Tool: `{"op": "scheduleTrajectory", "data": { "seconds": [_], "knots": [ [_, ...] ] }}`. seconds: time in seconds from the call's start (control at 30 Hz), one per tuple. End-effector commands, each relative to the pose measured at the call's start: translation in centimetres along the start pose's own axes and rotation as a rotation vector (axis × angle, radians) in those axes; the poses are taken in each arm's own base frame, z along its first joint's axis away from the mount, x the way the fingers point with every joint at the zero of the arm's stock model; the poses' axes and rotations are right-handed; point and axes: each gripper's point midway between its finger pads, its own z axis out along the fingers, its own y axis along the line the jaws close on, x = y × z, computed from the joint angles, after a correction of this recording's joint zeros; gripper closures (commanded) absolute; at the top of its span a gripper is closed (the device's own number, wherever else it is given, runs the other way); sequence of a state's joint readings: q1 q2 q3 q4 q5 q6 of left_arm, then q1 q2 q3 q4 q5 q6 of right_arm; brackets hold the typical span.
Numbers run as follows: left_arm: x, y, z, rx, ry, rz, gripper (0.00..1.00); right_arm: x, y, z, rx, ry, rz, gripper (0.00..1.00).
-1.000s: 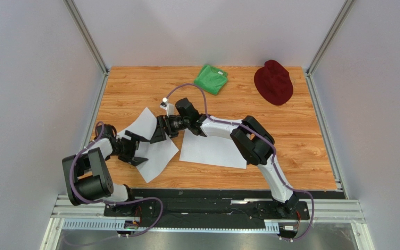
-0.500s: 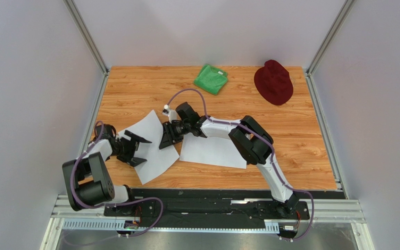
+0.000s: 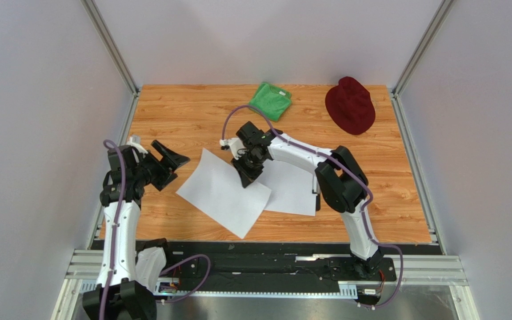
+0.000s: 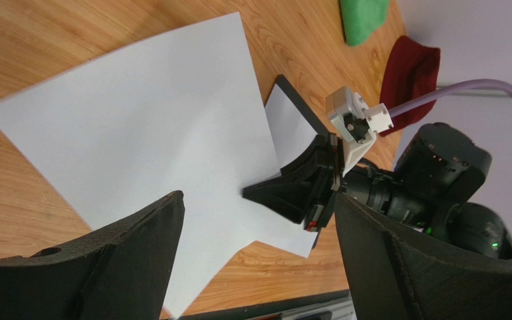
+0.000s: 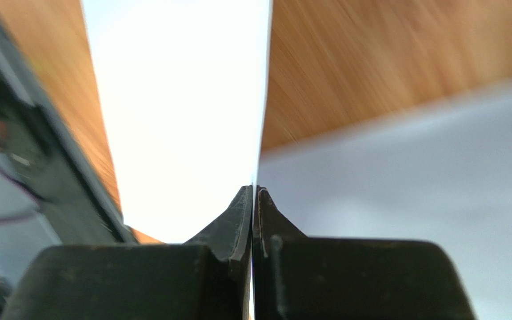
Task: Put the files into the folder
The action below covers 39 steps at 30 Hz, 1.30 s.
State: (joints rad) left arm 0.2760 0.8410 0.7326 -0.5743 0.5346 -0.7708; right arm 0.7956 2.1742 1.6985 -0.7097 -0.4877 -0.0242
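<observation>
A white sheet [image 3: 222,193] lies slanted on the wooden table. My right gripper [image 3: 246,176] is shut on its far right corner; in the right wrist view [image 5: 254,192] the jaws pinch the sheet's [image 5: 178,113] edge. A second white sheet [image 3: 293,190] lies to the right, partly under the first. It covers the black folder, of which only a thin edge [image 3: 317,200] shows, also in the left wrist view [image 4: 300,107]. The clip is hidden. My left gripper [image 3: 167,167] is open and empty, raised to the left of the sheet [image 4: 145,127].
A green cloth [image 3: 270,101] lies at the back centre and a dark red hat [image 3: 350,105] at the back right. Metal frame posts and grey walls bound the table on the left, right and back.
My left gripper has left the sheet and risen to the back left. My right gripper has pulled the sheet to the right, so it now overlaps the second sheet.
</observation>
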Motion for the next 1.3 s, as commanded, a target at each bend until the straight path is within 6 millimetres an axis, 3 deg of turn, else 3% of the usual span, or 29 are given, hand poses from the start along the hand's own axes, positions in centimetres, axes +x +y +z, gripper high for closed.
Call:
{"op": "scheduleTrajectory", "data": {
  "seconds": [0.0,0.07,0.2,0.37,0.53,0.73,0.9,1.0,1.03,1.07,1.13,1.23,1.27],
  "knots": [
    [1.8,-1.2,0.9,-0.007,0.070,0.095,0.10,6.4,-6.3,-7.9,0.275,0.257,-0.246,1.00],
    [2.5,-1.9,1.2,0.001,0.097,0.120,0.10,6.4,-8.9,-9.0,0.314,0.243,-0.260,1.00],
    [3.2,-2.2,1.8,0.016,0.134,0.129,0.10,6.3,-12.0,-10.5,0.435,0.288,-0.347,0.99],
    [3.6,-1.6,2.1,0.007,0.140,0.125,0.11,5.7,-13.9,-11.3,0.501,0.342,-0.447,0.97],
    [3.7,-1.8,2.6,0.024,0.162,0.117,0.11,5.5,-14.5,-10.8,0.510,0.349,-0.483,0.96],
    [3.8,-2.0,2.8,0.035,0.177,0.116,0.11,4.6,-15.9,-10.7,0.601,0.333,-0.535,0.86],
    [4.0,-2.1,2.7,0.048,0.179,0.121,0.12,2.8,-16.8,-10.9,0.677,0.285,-0.535,0.69],
    [4.2,-2.3,2.6,0.059,0.185,0.122,0.12,1.8,-17.9,-12.1,0.779,0.258,-0.535,0.49],
    [4.2,-2.4,2.6,0.064,0.186,0.121,0.12,1.3,-17.8,-12.5,0.790,0.232,-0.529,0.40],
    [4.2,-2.5,2.5,0.069,0.184,0.117,0.12,0.6,-17.3,-13.6,0.815,0.188,-0.501,0.00],
    [4.3,-2.9,2.4,0.079,0.188,0.121,0.12,0.0,-16.2,-14.9,0.813,0.136,-0.462,0.00],
    [4.6,-3.4,2.4,0.092,0.195,0.128,0.12,-1.3,-14.4,-19.7,0.910,-0.042,-0.264,0.00],
    [4.6,-3.5,2.6,0.095,0.194,0.132,0.12,-1.5,-13.6,-22.2,0.938,-0.178,-0.084,0.00]
  ]
}}
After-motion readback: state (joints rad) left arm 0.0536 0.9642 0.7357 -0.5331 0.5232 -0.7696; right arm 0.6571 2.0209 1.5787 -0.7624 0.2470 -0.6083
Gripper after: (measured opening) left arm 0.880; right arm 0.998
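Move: The right hand still pinches the skewed last file, whose middle hangs about 7 cm to its left and 2 cm back. The folder, a black board with files already on it, has its middle some 12 cm to the right, 3 cm ahead and 2 cm below; its clip is about 26 cm right, 3 cm ahead. The green cloth lies roughly 38 cm ahead, 10 cm right. From the left hand, the folder is around 32 cm right, 3 cm ahead, 16 cm lower. Keeping its pinch on the file, the right hand swings it about 17 cm right over the folder, staying low, and works forward about 12 cm in all while the wrist rotates some 50 degrees until the fingers point forward and down. Over the forward stretch they open wide and let go, then lift slightly. The empty, open left hand shifts about 5 cm right towards the folder and sinks a little. ##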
